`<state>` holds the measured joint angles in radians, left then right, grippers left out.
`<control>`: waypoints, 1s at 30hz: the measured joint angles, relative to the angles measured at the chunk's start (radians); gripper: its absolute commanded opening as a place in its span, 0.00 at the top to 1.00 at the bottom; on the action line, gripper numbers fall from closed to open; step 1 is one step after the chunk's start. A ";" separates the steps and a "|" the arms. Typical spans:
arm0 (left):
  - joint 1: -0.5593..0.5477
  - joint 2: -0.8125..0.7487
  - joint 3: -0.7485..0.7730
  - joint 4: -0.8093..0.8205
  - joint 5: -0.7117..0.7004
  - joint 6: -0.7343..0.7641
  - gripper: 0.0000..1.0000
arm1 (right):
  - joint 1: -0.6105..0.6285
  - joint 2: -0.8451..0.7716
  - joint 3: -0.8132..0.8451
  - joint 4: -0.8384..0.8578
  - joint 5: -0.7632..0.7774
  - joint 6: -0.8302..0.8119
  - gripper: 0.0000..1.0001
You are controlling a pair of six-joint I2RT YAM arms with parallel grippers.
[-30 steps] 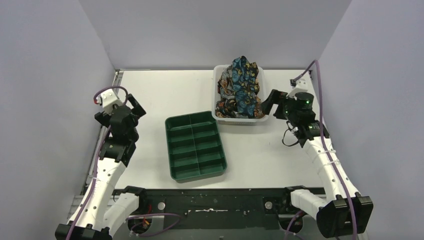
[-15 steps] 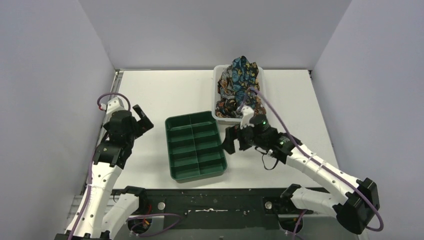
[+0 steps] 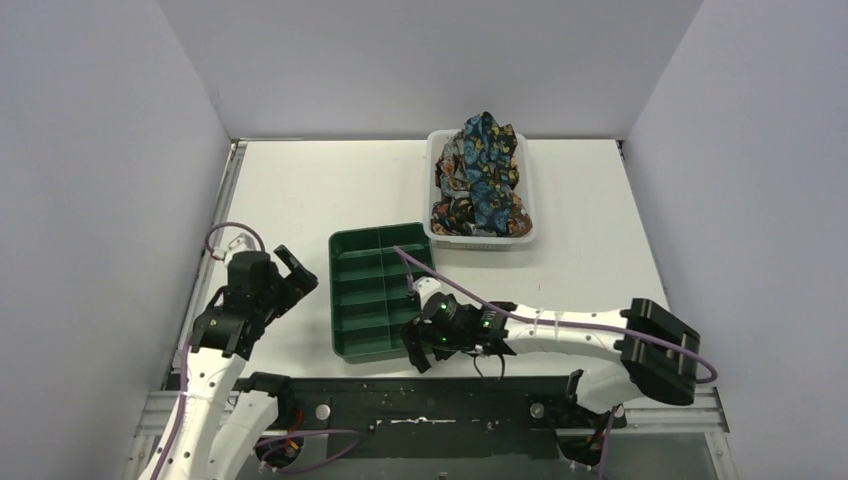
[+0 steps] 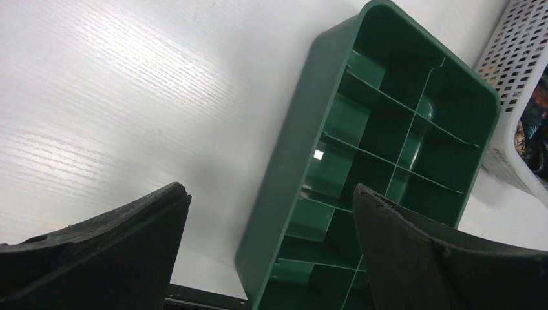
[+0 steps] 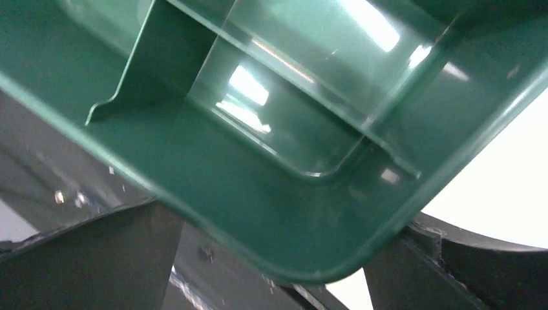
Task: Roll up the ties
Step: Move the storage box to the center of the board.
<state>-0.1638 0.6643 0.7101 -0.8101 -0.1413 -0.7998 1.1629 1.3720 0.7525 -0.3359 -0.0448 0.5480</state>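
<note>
The ties lie heaped in a dark blue, orange and yellow patterned pile inside the white mesh basket at the back of the table; nothing touches them. A sliver of them shows through the basket wall in the left wrist view. My left gripper hovers open just left of the green compartment tray, its fingers clear of the tray's left wall. My right gripper is open at the tray's near right corner, which sits between its fingers.
The green tray's compartments hold nothing. The black base rail runs along the table's near edge, right under the right gripper. Grey walls close in the left, right and back sides.
The right arm swung from beside the basket down to the tray's near right corner. The left arm dropped nearer and toward the tray's left side. Both grippers stayed open.
</note>
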 measured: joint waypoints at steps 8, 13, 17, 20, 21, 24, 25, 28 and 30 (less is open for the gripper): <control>0.000 0.006 0.076 -0.032 -0.080 -0.002 0.03 | -0.044 0.286 0.219 0.201 0.008 0.038 0.00; 0.000 -0.018 0.119 -0.036 -0.133 -0.005 0.03 | -0.134 0.449 0.386 0.289 -0.071 0.038 0.00; 0.000 -0.042 0.120 -0.054 -0.155 -0.016 0.03 | -0.156 0.460 0.449 0.275 -0.072 -0.002 0.00; 0.000 -0.044 0.110 -0.058 -0.161 -0.036 0.03 | -0.160 0.401 0.455 0.244 -0.045 -0.043 0.00; 0.000 -0.044 0.097 -0.055 -0.161 -0.048 0.03 | -0.163 0.375 0.455 0.234 -0.037 -0.057 0.00; 0.000 -0.035 0.049 -0.047 -0.147 -0.074 0.05 | -0.212 0.309 0.459 0.217 -0.032 -0.089 0.00; 0.000 -0.031 0.028 -0.038 -0.137 -0.084 0.06 | -0.241 0.298 0.468 0.210 -0.031 -0.100 0.00; 0.000 -0.018 -0.038 -0.010 -0.104 -0.111 0.07 | -0.333 0.306 0.520 0.187 -0.037 -0.142 0.00; 0.000 -0.008 -0.073 0.007 -0.083 -0.127 0.08 | -0.384 0.343 0.581 0.154 -0.047 -0.171 0.00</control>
<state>-0.1638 0.6567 0.6369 -0.8032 -0.2245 -0.9268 0.7792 1.7153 1.3331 -0.1818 -0.0914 0.3771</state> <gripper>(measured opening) 0.930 1.000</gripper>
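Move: The storage box's middle lies about 10 cm ahead of the right hand, 6 cm to its left and a couple of centimetres lower, with the open fingers down at the box's near right corner. The white basket of ties stands some 31 cm ahead of that hand and 13 cm to its right, at about its height. From the left hand, the box's middle is roughly 15 cm to the right, nearly level fore and aft, and about 10 cm below. Keeping its fingers open and low at the near right corner of the storage box, the right hand shoves the box left and forward, some 13 cm each way, then comes free and climbs about 10 cm while swinging on forward and back to the right, tilting its fingertips up and out, to finish above the gap between box and basket. Meanwhile the left hand, still wide open and clear of the box, rises about 5 cm with a small drift left, then sinks again to a little below where it began, near the box's near left corner. ##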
